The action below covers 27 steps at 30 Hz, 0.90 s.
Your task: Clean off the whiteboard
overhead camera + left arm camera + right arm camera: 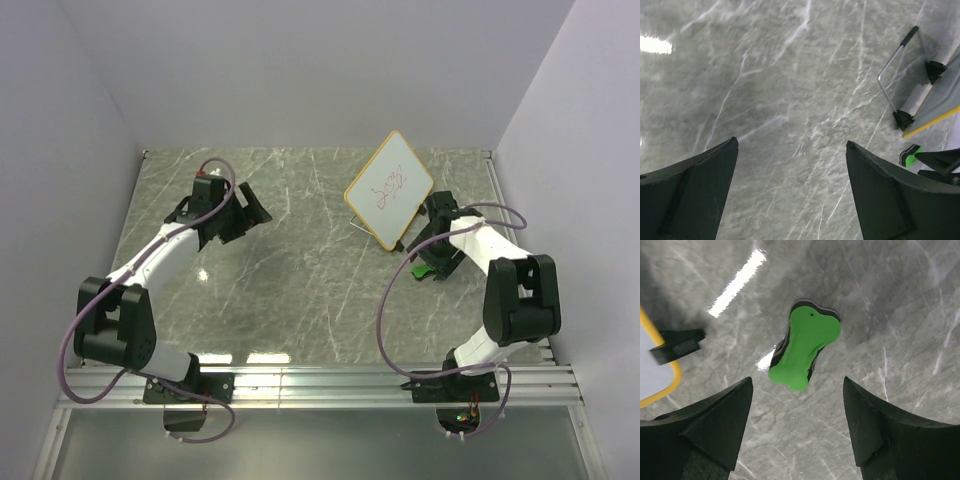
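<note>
The whiteboard stands tilted on its thin metal stand at the back right, with red scribbles on its face. Its edge and stand show in the left wrist view, and a framed corner in the right wrist view. A small green eraser lies flat on the table just ahead of my right gripper, which is open and empty above it. The eraser peeks out green under that gripper in the top view. My left gripper is open and empty over the table's left middle.
The grey marble table is bounded by white walls at the back and both sides. A metal rail runs along the near edge by the arm bases. The right arm's cable loops left of its base.
</note>
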Tool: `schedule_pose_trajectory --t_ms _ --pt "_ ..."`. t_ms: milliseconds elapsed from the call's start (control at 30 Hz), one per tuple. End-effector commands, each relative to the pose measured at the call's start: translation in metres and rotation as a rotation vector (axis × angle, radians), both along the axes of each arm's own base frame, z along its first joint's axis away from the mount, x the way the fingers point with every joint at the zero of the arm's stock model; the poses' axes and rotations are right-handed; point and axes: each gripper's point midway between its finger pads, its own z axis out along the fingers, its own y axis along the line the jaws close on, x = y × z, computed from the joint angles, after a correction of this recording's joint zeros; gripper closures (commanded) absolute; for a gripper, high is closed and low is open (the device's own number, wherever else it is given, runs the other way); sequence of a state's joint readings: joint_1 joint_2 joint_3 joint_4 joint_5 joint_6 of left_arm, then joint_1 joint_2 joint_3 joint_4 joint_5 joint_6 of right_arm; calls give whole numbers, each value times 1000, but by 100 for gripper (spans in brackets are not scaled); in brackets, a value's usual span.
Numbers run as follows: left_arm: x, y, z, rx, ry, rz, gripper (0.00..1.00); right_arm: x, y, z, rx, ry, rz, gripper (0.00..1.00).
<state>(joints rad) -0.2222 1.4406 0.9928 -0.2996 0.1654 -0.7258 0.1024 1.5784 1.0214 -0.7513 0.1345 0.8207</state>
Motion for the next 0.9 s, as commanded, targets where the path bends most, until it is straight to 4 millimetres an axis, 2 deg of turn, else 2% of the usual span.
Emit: schedule_pose_trajectory --t_ms 0,233,367,467,533,600,733,833,867 --pt "15 -12 25 -10 -58 -65 7 7 0 -9 11 -13 -52 21" --pt "27 -24 35 14 -62 -115 7 16 2 -18 23 -24 -83 33" --pt "31 -28 36 17 -58 -131 7 19 2 -24 24 -11 -91 44" --pt "33 -31 34 19 -55 -139 7 18 1 -28 16 1 -86 50" --pt "35 -33 33 13 -56 -147 7 17 -3 -31 4 13 -87 50" --pt "37 -35 32 5 -54 -152 7 14 -5 -33 -6 22 -79 55" --pt "44 -46 36 -25 -69 -170 7 8 -13 -33 -27 36 -73 72" --pt "51 -66 53 -88 -118 -215 7 8 -18 -23 -40 28 -62 85" --pt "60 -76 66 -128 -159 -226 7 9 -19 -18 -43 19 -55 93"
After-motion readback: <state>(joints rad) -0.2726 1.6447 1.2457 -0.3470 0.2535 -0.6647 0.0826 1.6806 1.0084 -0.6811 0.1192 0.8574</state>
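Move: The green eraser lies on the table almost under the open right hand, about 3 cm below the fingertips and 1 cm ahead. The whiteboard's near foot is some 5 cm ahead and 6 cm left of the right hand, about 1 cm lower; the middle of the leaning whiteboard is about 15 cm ahead, 8 cm left and 5 cm up. From the left hand, the eraser is roughly 40 cm to the right, 7 cm back and 12 cm below. The eraser's narrow waist is pinched between the right fingertips: the right hand sinks about 3 cm over it, drifting barely forward, and closes to under half its opening, the last of it with the hand held low. Meanwhile the left hand, open and empty, travels some 6 cm to the right and forward towards the whiteboard, turning slightly clockwise. ##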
